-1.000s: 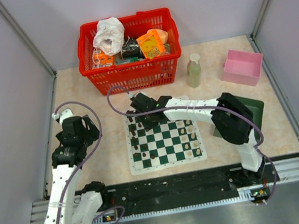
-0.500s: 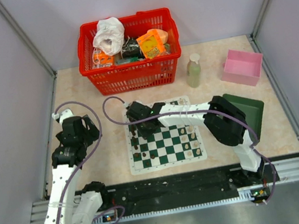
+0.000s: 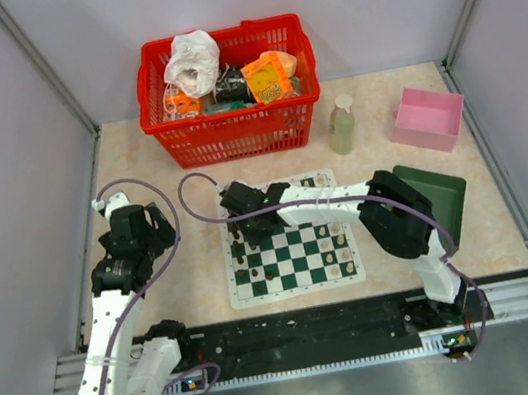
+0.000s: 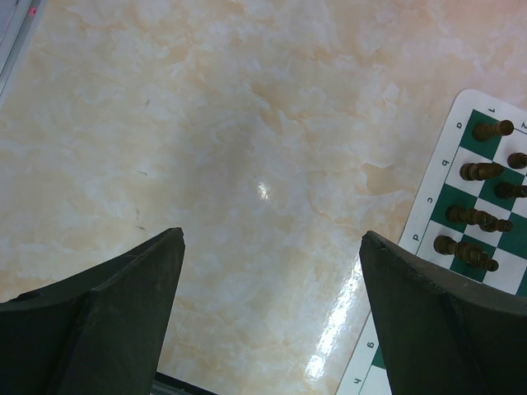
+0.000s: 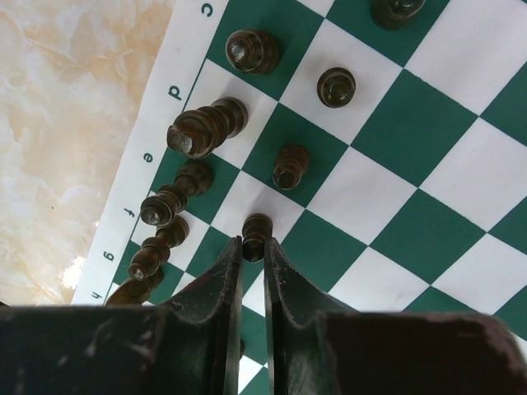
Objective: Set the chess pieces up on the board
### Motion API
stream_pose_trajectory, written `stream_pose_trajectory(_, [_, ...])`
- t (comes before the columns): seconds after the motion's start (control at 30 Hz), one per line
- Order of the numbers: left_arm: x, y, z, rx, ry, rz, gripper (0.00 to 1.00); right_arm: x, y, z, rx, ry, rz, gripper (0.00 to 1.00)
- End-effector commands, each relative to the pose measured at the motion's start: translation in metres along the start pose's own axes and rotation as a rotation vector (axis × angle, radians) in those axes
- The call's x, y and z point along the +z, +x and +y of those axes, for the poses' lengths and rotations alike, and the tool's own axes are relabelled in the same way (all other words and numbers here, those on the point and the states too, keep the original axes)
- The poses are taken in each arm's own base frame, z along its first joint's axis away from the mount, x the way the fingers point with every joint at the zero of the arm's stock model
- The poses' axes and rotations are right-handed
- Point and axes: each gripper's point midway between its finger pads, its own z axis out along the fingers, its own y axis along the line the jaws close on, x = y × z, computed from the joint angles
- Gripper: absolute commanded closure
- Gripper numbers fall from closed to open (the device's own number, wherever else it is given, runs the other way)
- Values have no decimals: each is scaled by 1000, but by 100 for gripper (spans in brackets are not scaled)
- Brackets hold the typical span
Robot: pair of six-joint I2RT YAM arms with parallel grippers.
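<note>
The board (image 3: 298, 250) lies flat in the middle of the table. Dark brown chess pieces (image 3: 240, 254) line its left side and cream ones (image 3: 332, 242) its right. My right gripper (image 3: 240, 228) reaches over the board's far left part. In the right wrist view it (image 5: 253, 247) is shut on a dark pawn (image 5: 257, 233) over a white square of the board (image 5: 412, 123). Other dark pieces (image 5: 206, 127) stand just beyond, in two rows. My left gripper (image 4: 272, 239) hangs open over bare table, left of the board's edge (image 4: 428, 210), holding nothing.
A red basket (image 3: 226, 92) full of packets stands at the back. A pale bottle (image 3: 341, 124) and a pink box (image 3: 426, 118) are at the back right. A dark green box (image 3: 442, 190) sits right of the board, under the right arm.
The right arm has moved slightly over the far left part of the board, gripper still shut. The left arm has not moved.
</note>
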Motion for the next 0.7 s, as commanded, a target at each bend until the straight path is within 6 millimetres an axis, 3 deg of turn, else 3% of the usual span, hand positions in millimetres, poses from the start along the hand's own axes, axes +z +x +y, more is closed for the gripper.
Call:
stream_pose_trajectory(0.0, [-1,-6,-3,-7,9,-20,7,0,-13,17,-12,-34,-34,89])
stream_pose_trajectory(0.23, [-1,-7,-3,-8,10,-23,7,-4,-15,18,-18,-36,-30,81])
stream_pose_trajectory(0.37, [-1,-7,-3,-10,11,-24,7,-26,-33,24,-30,-43,-71,68])
stream_pose_trajectory(0.5, [-1,-6,-4,-7,13,-19,7,-53,-47,23,-32,-38,-118,63])
stream_pose_trajectory(0.67, [-1,-7,-3,-8,11,-22,7,-81,-39,13,-10,-32,-139,62])
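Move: My right hand holds a dark pawn right over its square, the square's surface about 2 cm below my fingertips. One pawn stands roughly 3 cm straight ahead of that square and another about 3 cm straight back, with a tall dark piece level with it, some 3 cm to the left on the edge column. From my idle left hand the square lies about 22 cm right, roughly level fore and aft, and 14 cm down. I keep my right hand almost still over the square and spread my fingers to roughly a third of their range, letting go of the pawn's head. Then I lift nearly straight up, about 4 cm and gathering speed, away from the pawn, with my fingers still pointing steeply down at the board. ##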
